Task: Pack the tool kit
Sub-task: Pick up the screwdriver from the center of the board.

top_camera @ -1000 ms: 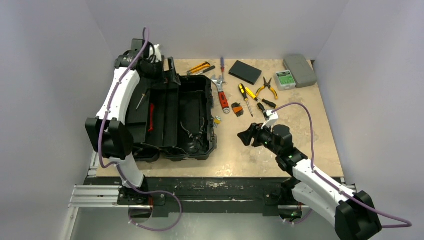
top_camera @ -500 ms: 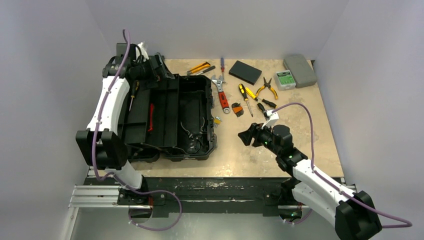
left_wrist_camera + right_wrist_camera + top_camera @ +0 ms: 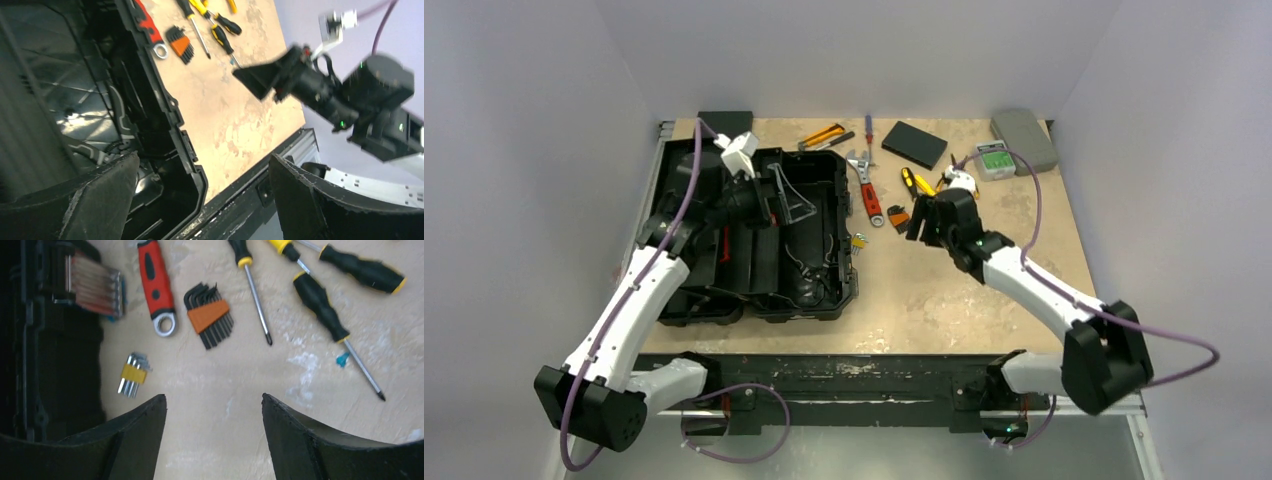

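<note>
The tool kit's black toolbox (image 3: 809, 285) lies open on the left of the table, and its rim (image 3: 167, 112) shows in the left wrist view. My left gripper (image 3: 792, 198) hangs over the box interior, open and empty (image 3: 204, 162). Loose tools lie to the right of the box: a red-handled wrench (image 3: 870, 198), an orange hex key set (image 3: 898, 216), a small yellow hex key set (image 3: 859, 240) and yellow-and-black screwdrivers (image 3: 912, 183). My right gripper (image 3: 921, 225) hovers just above them, open and empty (image 3: 214, 401), with the orange hex key set (image 3: 209, 315) and the wrench (image 3: 155, 282) ahead of its fingertips.
Yellow-handled pliers (image 3: 960, 176) and a yellow utility knife (image 3: 824, 134) lie further back. A flat black box (image 3: 914, 143), a green-labelled box (image 3: 995, 158) and a grey case (image 3: 1024, 140) sit at the back right. The table's right edge runs behind my right arm.
My left arm has swung from the box's back-left corner to over its middle. My right gripper has moved away from the near edge to above the loose tools and opened wider.
</note>
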Available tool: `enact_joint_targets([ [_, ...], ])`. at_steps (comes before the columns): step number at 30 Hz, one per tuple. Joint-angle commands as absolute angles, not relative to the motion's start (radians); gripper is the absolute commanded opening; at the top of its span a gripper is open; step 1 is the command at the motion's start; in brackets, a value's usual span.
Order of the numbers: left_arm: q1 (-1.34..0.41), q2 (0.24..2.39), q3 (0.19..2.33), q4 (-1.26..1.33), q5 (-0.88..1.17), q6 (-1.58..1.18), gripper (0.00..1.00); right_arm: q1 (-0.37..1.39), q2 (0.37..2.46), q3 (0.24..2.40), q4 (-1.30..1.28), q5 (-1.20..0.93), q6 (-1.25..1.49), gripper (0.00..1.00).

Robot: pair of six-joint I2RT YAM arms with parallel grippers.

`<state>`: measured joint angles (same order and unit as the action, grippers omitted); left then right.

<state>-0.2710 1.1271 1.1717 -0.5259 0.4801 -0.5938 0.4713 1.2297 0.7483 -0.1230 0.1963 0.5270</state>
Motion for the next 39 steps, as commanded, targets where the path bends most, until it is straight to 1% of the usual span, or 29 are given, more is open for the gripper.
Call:
enact_joint_targets([
  [1, -0.314, 1.118, 1.132, -0.344, 0.483, -0.657, 0.97, 0.471, 1.407, 0.96, -0.276, 0.382, 0.449, 0.66],
  [3, -0.329, 1.119, 1.158, -0.379, 0.471, -0.633, 0.97, 0.472, 1.509, 1.058, -0.301, 0.406, 0.399, 0.6],
  [7, -0.337, 1.103, 1.144, -0.386, 0.46, -0.615, 0.97, 0.456, 1.754, 1.287, -0.424, 0.435, 0.328, 0.46],
  [8, -0.337, 1.102, 1.141, -0.394, 0.456, -0.607, 0.97, 0.447, 1.809, 1.341, -0.451, 0.433, 0.322, 0.43],
  [9, -0.336, 1.099, 1.14, -0.405, 0.454, -0.6, 0.97, 0.441, 1.853, 1.39, -0.475, 0.435, 0.321, 0.43],
  [13, -0.337, 1.092, 1.142, -0.428, 0.435, -0.574, 0.97, 0.416, 1.985, 1.522, -0.507, 0.432, 0.301, 0.44],
  [15, -0.337, 1.094, 1.14, -0.427, 0.426, -0.567, 0.98, 0.397, 2.021, 1.554, -0.495, 0.402, 0.294, 0.46],
  [19, -0.337, 1.113, 1.143, -0.42, 0.427, -0.564, 0.98, 0.359, 2.086, 1.609, -0.492, 0.366, 0.298, 0.47],
  [24, -0.337, 1.14, 1.144, -0.395, 0.446, -0.564, 0.98, 0.305, 2.188, 1.693, -0.51, 0.274, 0.289, 0.46],
  [28, -0.336, 1.154, 1.153, -0.394, 0.446, -0.561, 0.98, 0.299, 2.247, 1.754, -0.521, 0.239, 0.275, 0.46],
  [36, -0.337, 1.157, 1.155, -0.399, 0.445, -0.561, 0.98, 0.298, 2.311, 1.824, -0.521, 0.153, 0.243, 0.44],
  [39, -0.337, 1.153, 1.153, -0.401, 0.443, -0.561, 0.98, 0.299, 2.326, 1.847, -0.526, 0.13, 0.238, 0.41],
])
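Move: For the right hand, the handle of the black-and-yellow screwdriver lies about 24 cm straight ahead and some 12 cm below. The yellow-handled screwdriver is level with that handle, about 4 cm to its right; the orange hex key set lies 10 cm nearer and 3 cm left of it, the black box 11 cm beyond and 3 cm right of it. From the left hand, the handle is roughly 28 cm ahead, 27 cm right and 28 cm below. The right hand reaches about 20 cm forward and 10 down to the black-and-yellow screwdriver's handle, tipping down, fingers narrowing. ##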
